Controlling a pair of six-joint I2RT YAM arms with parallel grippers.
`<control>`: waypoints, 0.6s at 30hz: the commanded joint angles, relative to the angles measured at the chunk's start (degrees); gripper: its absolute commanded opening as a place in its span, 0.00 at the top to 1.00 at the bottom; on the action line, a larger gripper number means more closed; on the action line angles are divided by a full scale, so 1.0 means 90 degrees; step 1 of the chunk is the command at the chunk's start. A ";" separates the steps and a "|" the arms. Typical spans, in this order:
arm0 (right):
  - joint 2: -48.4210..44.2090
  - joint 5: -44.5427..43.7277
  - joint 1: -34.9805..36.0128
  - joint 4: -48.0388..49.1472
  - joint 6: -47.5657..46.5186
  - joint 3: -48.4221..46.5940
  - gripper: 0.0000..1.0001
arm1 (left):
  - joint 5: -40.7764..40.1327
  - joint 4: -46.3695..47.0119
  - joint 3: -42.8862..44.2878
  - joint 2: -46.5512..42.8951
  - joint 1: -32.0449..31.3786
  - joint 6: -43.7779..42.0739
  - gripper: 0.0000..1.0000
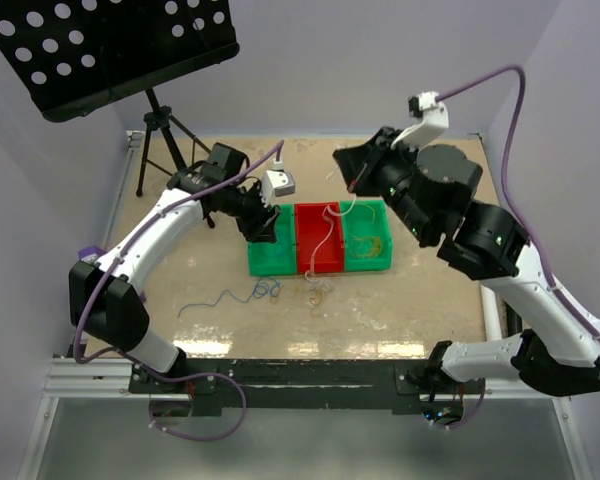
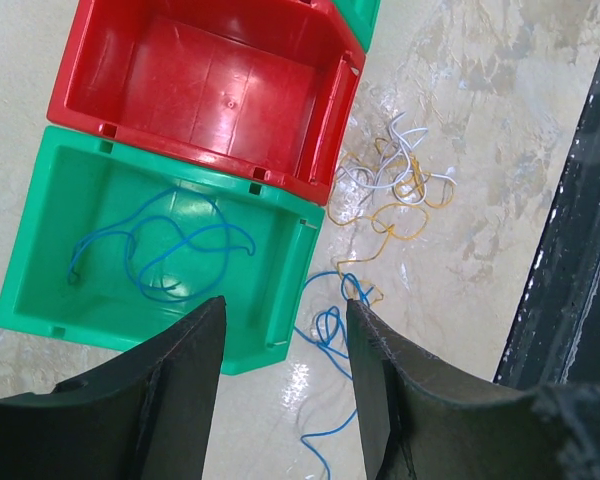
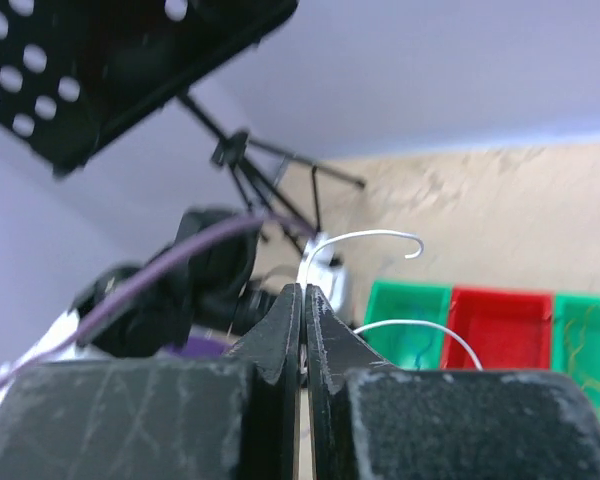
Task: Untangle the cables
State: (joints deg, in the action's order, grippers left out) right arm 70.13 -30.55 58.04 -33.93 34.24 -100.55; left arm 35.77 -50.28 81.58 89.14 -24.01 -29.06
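My right gripper [image 3: 303, 290] is shut on a white cable [image 3: 370, 238], whose curled end sticks out past the tips. From the raised right gripper [image 1: 355, 186] that white cable [image 1: 327, 235] hangs down over the red bin [image 1: 308, 262] to a tangle of white and yellow cables [image 2: 395, 185] on the table. A blue cable [image 2: 330, 330] trails from the tangle along the table, and another blue cable [image 2: 160, 250] lies in the left green bin [image 2: 40, 290]. My left gripper [image 2: 285, 310] hovers open over that bin's corner, holding nothing.
The right green bin [image 1: 380, 262] holds yellow cable. A white plug block [image 1: 278, 183] sits on my left wrist. A black music stand [image 1: 110, 50] on a tripod [image 1: 165, 140] occupies the back left corner. The table's metal front rail [image 1: 280, 372] runs between the arm bases.
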 commanded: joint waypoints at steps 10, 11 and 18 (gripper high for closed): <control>0.1055 -0.0004 -0.1419 0.1045 -0.1402 -0.1045 1.00 | 0.0030 0.0372 -0.0256 -0.0715 0.0109 0.0309 0.44; 0.1085 -0.0014 -0.1478 0.1152 -0.1421 -0.0948 1.00 | 0.0010 0.0391 -0.0295 -0.0735 0.0119 0.0309 0.44; 0.1319 -0.0044 -0.1683 0.1514 -0.1509 -0.1063 1.00 | -0.0010 0.0401 -0.0383 -0.0735 0.0148 0.0260 0.44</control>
State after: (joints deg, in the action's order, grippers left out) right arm 81.91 -30.55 43.31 -25.26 22.85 -108.51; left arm 35.40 -48.40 78.74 83.66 -23.24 -27.07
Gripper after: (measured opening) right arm 0.014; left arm 0.562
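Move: The right hand, high up, holds a white cable that trails down to the white-and-yellow tangle, about 46 cm below it, 5 cm back and 5 cm to its left. From that hand, the red bin is roughly 11 cm ahead and 4 cm left, some 44 cm down; the right green bin is 11 cm ahead and 6 cm right, at the same depth. From the left hand, the tangle lies some 10 cm back, 14 cm right and 18 cm down. Fingers still shut on the white cable, the right hand carries it about 11 cm forward and roughly 3 cm right, away from the tangle, first climbing nearly 4 cm and then giving back about half of that, while it swings some 15 degrees clockwise and its fingertips tip up slightly. The left hand, empty and part open beside the bins, rises about 2 cm. ##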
